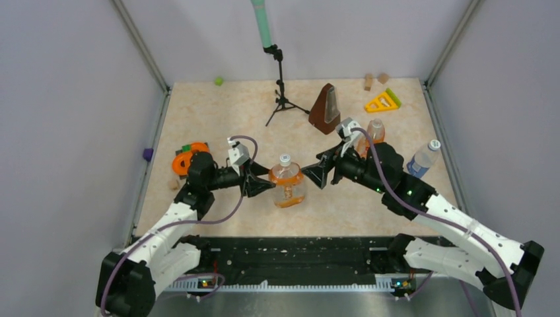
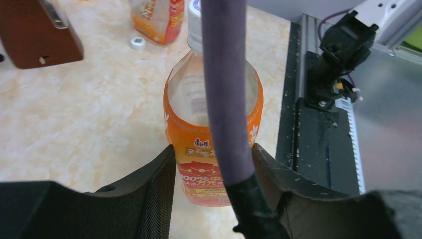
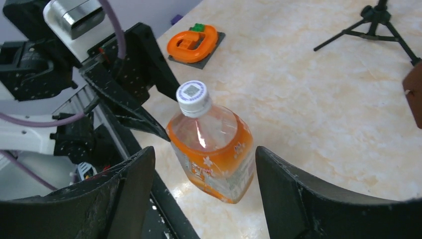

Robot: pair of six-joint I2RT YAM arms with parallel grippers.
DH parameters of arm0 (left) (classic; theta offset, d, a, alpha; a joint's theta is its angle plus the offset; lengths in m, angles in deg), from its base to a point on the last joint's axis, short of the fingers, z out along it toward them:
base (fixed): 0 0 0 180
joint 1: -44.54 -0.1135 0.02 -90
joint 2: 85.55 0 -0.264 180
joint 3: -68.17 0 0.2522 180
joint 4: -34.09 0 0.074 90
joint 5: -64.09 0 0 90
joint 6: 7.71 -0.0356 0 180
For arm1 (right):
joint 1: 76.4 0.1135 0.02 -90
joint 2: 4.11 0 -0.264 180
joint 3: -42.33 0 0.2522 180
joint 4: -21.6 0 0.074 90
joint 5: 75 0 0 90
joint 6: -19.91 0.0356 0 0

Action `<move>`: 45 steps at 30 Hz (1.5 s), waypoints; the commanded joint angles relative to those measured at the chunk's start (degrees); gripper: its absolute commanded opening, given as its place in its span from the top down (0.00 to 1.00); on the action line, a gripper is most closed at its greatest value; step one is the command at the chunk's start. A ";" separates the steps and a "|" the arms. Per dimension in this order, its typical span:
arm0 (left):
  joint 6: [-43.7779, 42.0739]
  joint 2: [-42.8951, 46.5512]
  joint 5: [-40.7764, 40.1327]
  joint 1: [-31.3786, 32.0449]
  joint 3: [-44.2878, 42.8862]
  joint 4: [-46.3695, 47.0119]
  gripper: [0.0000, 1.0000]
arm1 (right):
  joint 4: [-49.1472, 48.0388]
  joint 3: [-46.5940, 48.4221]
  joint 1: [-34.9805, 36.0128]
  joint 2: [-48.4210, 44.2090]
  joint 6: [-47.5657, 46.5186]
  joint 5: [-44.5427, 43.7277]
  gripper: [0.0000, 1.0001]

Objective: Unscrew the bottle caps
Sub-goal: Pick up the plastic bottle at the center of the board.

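The squat orange bottle (image 1: pixel 288 188) is held up above the table's middle with its white cap (image 1: pixel 284 159) on. My left gripper (image 1: pixel 263 186) is shut on its upper body, a finger (image 2: pixel 149 184) against each side. My right gripper (image 1: pixel 317 173) is open just right of the bottle (image 3: pixel 214 149), its fingers (image 3: pixel 134 174) apart from it and below the cap (image 3: pixel 192 97). The slim orange bottle (image 1: pixel 375 132) stands behind my right arm, and a loose white cap (image 2: pixel 137 43) lies beside it (image 2: pixel 157 15). The clear blue-label bottle (image 1: pixel 421 160) is capped (image 1: pixel 434 144).
A brown metronome (image 1: pixel 325 109) and a black tripod (image 1: pixel 280 99) stand at the back. An orange toy (image 1: pixel 183 160) lies left of my left arm. A yellow triangle (image 1: pixel 383 101) and wooden blocks (image 1: pixel 368 82) are far right. The black rail (image 1: pixel 290 247) runs along the near edge.
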 commanded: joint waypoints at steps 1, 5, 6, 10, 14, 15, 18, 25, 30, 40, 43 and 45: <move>-3.38 -2.18 5.78 2.49 -5.59 -6.90 0.87 | -1.65 1.42 0.72 0.94 -5.41 8.15 0.27; -3.25 -3.74 8.18 3.19 -6.91 -8.12 0.87 | -0.02 2.93 0.76 3.75 -8.65 9.15 0.27; -3.33 -3.93 8.56 3.58 -7.19 -8.46 0.87 | -0.19 2.96 0.72 4.57 -9.19 9.73 0.27; -5.22 -4.91 9.02 5.00 -8.67 -11.66 0.87 | -2.44 2.43 0.71 5.82 -9.35 10.62 0.27; -5.41 -5.76 9.63 6.04 -9.63 -12.76 0.87 | -4.28 2.28 0.72 6.80 -8.98 11.55 0.27; -5.41 -5.80 9.98 6.28 -9.70 -12.65 0.87 | -4.50 2.35 0.71 7.04 -8.93 11.88 0.27; -5.41 -5.67 9.94 6.87 -9.90 -12.65 0.87 | -4.98 2.27 0.73 7.82 -8.81 13.19 0.30; -5.41 -5.63 11.16 7.65 -9.88 -11.97 0.87 | -5.96 2.14 0.72 9.84 -8.72 16.10 0.42; -5.24 -4.46 10.68 7.83 -9.57 -11.23 0.87 | -5.60 2.22 0.73 10.97 -8.71 18.35 0.56; -4.61 -3.42 7.99 7.85 -9.39 -10.91 0.84 | -5.92 1.23 0.71 10.93 -7.63 19.65 0.86; -3.72 -3.41 6.37 7.89 -9.31 -10.49 0.66 | -6.86 0.85 0.72 10.93 -6.26 19.37 0.93; -2.65 -3.36 5.43 7.86 -8.79 -9.26 0.47 | -8.07 0.42 0.72 10.79 -4.80 18.80 0.95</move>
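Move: The white cap of the big orange bottle, which the left fingers already hold by its body, lies about 8 cm left of the open right hand, 1 cm ahead and some 4 cm lower. From the left hand that cap is roughly 9 cm up, 4 cm right and 1 cm ahead; the right fingers are some 12 cm right, level fore-and-aft, 13 cm up. The metronome stands about 29 cm ahead of the right hand, 6 cm right, 20 cm lower; the small orange bottle 21 cm ahead, 24 cm right, 22 cm lower. The big bottle, still gripped by the left hand, is carried about 4 cm back and 3 cm right towards the right gripper, turning some 15 degrees clockwise, then held there. The right hand comes about 5 cm left and as much down, drifting slightly back and turning counter-clockwise, then closes its open fingers and pinches the cap from both sides. ##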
